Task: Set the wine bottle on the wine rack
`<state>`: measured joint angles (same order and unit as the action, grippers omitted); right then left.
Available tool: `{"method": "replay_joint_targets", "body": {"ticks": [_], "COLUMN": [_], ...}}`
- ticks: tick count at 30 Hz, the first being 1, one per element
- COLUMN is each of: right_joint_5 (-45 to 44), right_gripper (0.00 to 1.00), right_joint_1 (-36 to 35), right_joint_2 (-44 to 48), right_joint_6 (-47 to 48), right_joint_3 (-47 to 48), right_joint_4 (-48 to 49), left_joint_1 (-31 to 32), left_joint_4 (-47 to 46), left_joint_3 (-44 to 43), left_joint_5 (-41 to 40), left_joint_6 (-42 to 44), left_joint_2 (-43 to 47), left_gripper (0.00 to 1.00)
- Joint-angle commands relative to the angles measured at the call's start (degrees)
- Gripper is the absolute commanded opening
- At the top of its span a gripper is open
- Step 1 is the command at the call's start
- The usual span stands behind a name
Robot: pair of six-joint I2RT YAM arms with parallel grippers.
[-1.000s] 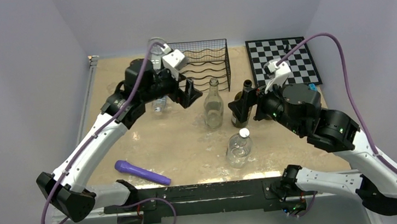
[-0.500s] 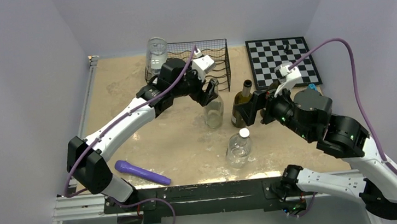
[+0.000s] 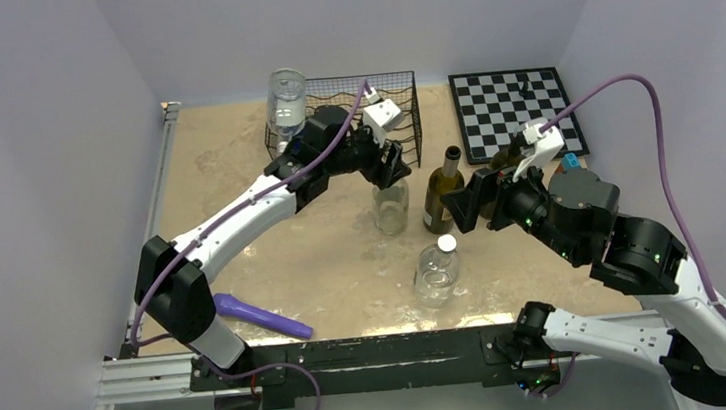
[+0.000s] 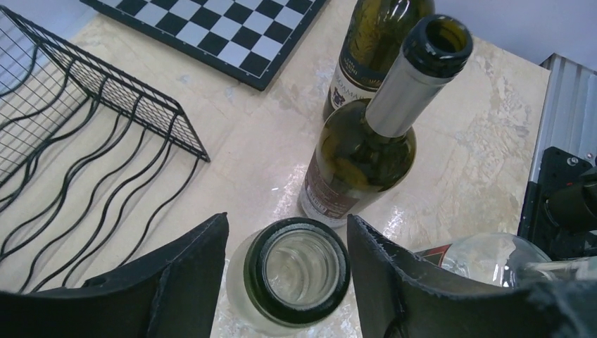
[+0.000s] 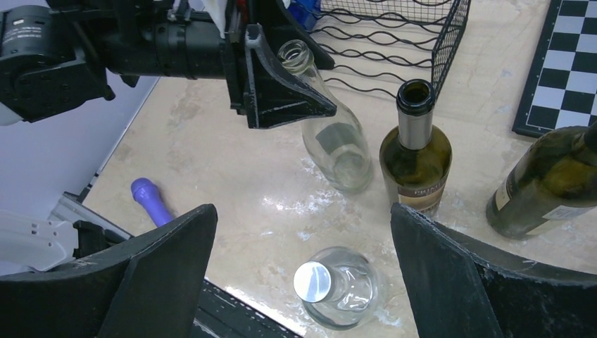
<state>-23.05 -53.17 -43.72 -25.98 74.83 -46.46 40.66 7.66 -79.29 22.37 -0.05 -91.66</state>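
Observation:
My left gripper [image 4: 287,246] straddles the open mouth of a clear glass bottle [image 4: 299,271] [image 3: 391,207] standing upright at mid-table. One pad looks to touch the rim and a small gap shows at the other. Just right of it stands an olive-green wine bottle [image 3: 442,197] [image 5: 415,162] with a pale foil neck, untouched. My right gripper [image 3: 478,192] [image 5: 303,211] hangs wide open beside that bottle, holding nothing. A second dark wine bottle [image 5: 549,183] stands farther right. The black wire wine rack [image 3: 401,101] [image 4: 84,141] sits at the back, with a clear bottle lying on its left side.
A capped clear plastic bottle [image 3: 438,270] [image 5: 338,285] stands near the front, below my right gripper. A purple cylinder [image 3: 261,315] lies front left. The chessboard [image 3: 516,110] lies back right. A clear plastic bottle [image 3: 286,97] lies on the rack's left end.
The left arm swung right from beside the rack to the clear glass bottle, and its jaws narrowed around the mouth. The right gripper drew back to the right, uncovering the green wine bottle.

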Motion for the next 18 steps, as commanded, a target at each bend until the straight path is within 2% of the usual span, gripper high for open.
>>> {"method": "replay_joint_targets", "body": {"ticks": [1, 4, 7, 8, 11, 14, 18], "right_joint_5": [-1.39, -1.39, -1.45, -1.47, -1.28, 0.18, 4.70], "right_gripper": [0.98, 0.98, 0.98, 0.98, 0.99, 0.99, 0.99], "right_joint_1": [0.34, 0.45, 0.43, 0.43, 0.43, 0.43, 0.43], "right_joint_2": [0.46, 0.41, 0.61, 0.63, 0.60, 0.30, -0.42], "right_joint_6": [0.40, 0.31, 0.84, 1.05, 1.64, 2.71, 5.76], "right_joint_3": [-0.11, -0.25, -0.21, -0.25, -0.29, -0.25, -0.74], "right_joint_4": [0.30, 0.23, 0.11, 0.07, 0.01, 0.45, 2.63], "left_joint_1": [0.45, 0.47, 0.48, 0.49, 0.47, 0.48, 0.47], "left_joint_4": [-2.70, -2.47, -1.92, -1.66, -0.45, 1.78, 8.53], "left_joint_3": [-1.93, -2.08, -2.48, -2.68, -3.66, -5.47, -12.10], "left_joint_5": [1.54, 1.62, 1.45, 1.45, 0.80, -1.07, -4.23], "left_joint_6": [-1.70, -1.82, -1.66, -1.56, -1.08, -0.85, -1.05], "left_joint_2": [-1.33, -1.13, -0.76, -0.68, -0.23, 0.49, 1.16], "left_gripper": [0.65, 0.58, 0.41, 0.34, 0.01, 0.00, 0.00]}}
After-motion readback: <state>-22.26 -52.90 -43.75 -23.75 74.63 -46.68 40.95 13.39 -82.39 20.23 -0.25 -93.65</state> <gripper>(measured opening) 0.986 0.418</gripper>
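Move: The clear wine bottle's neck is already between my open left fingers, its middle about 10 cm below them, about 1 cm to their right and level ahead. The nearer green bottle stands some 11 cm right of my left hand, level with it. The capped bottle is about 9 cm right and 14 cm back, and the rack's middle roughly 22 cm ahead and 7 cm left. From my idle right hand the clear bottle is some 18 cm ahead, 8 cm left. I close my left fingers from about two-thirds open and pinch the clear wine bottle's neck just below its mouth, still reaching in sideways with the fingers pointing mostly right and somewhat down. While they close, the hand settles about 1.5 cm lower over the neck, then holds there with its grip kept and the wrist barely turning. ##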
